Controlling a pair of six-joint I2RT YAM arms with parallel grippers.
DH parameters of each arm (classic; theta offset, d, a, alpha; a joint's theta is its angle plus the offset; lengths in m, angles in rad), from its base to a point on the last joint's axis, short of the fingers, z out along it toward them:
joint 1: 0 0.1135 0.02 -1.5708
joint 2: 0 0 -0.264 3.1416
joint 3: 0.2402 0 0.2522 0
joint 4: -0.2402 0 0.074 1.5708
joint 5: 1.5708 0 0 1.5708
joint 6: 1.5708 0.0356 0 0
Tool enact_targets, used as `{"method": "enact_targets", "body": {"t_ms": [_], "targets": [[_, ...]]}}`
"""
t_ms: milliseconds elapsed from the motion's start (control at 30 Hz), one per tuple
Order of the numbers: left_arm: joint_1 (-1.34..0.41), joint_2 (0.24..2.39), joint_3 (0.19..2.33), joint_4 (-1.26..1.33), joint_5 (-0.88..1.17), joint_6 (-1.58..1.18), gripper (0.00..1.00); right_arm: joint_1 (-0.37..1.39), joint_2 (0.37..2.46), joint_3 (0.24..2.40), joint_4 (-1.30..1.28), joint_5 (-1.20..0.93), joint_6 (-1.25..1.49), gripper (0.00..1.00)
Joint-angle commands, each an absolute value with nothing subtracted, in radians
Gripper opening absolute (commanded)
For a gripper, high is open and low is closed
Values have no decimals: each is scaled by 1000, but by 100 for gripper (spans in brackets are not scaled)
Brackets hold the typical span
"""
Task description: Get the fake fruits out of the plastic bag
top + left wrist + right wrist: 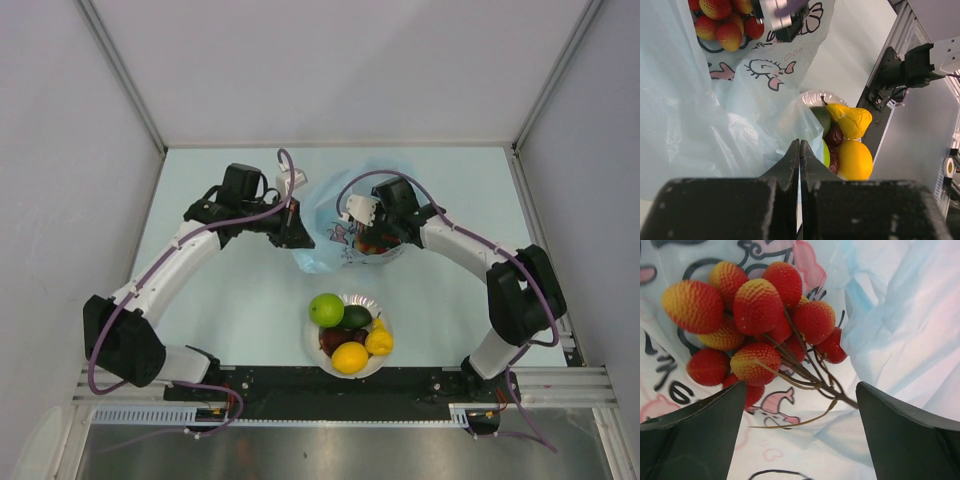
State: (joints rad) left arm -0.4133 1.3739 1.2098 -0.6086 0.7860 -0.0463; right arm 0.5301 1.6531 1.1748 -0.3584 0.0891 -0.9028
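Observation:
The light-blue plastic bag (322, 252) with its cartoon print lies at mid-table. My left gripper (298, 232) is shut at the bag's left edge, and in the left wrist view thin bag film (690, 125) sits pinched at its tips (800, 142). My right gripper (366, 236) reaches into the bag's mouth. It stands open (801, 386) just short of a bunch of red lychees (760, 315), whose stem lies between the fingers. The bunch (722, 25) rests on the bag's inner wall (900, 315). A green apple (326, 309), avocado (355, 318), lemon (349, 357) and dark red fruit (333, 340) lie outside it.
Those loose fruits fill a white bowl (386, 316) near the front edge, between the arm bases, just below the bag. Grey walls close in the table on the left, right and back. A black rail (300, 385) runs along the near edge.

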Motion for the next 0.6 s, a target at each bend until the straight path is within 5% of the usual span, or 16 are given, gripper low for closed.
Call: {"method": "enact_targets", "body": {"t_ms": [0,333,567], "targets": [[-420,1371,1204,-580,802,-55,0,543,1670,1198,-390,120,-1172,96],[-426,1390,1239,-574,807,-55,0,508,1853,1198,-247,264,-1413,89],[-426,1404,1253,-561,802,-57,0,506,1835,1210,-178,215,-1405,41]]}}
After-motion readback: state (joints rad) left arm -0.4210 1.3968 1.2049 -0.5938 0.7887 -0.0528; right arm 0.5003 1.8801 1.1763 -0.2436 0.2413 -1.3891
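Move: The bunch of red fruits lies in the bag about 4 cm ahead of my right hand, 1 cm to its left and 8 cm below. The green apple on the plate is some 19 cm back and 13 cm left of that hand, the avocado 20 cm back and 7 cm left, both about 8 cm down. From my left hand the bunch sits roughly 13 cm ahead, 17 cm right and 18 cm lower. I sink my open right hand about 6 cm into the bag, also reaching forward some 4 cm and 3 cm to my right, rolling about 25 degrees counter-clockwise. Near the bottom the fingers start shutting, about halfway closed around a fruit at the stem side of the bunch. My left hand stays put, still pinching the bag's rim. ##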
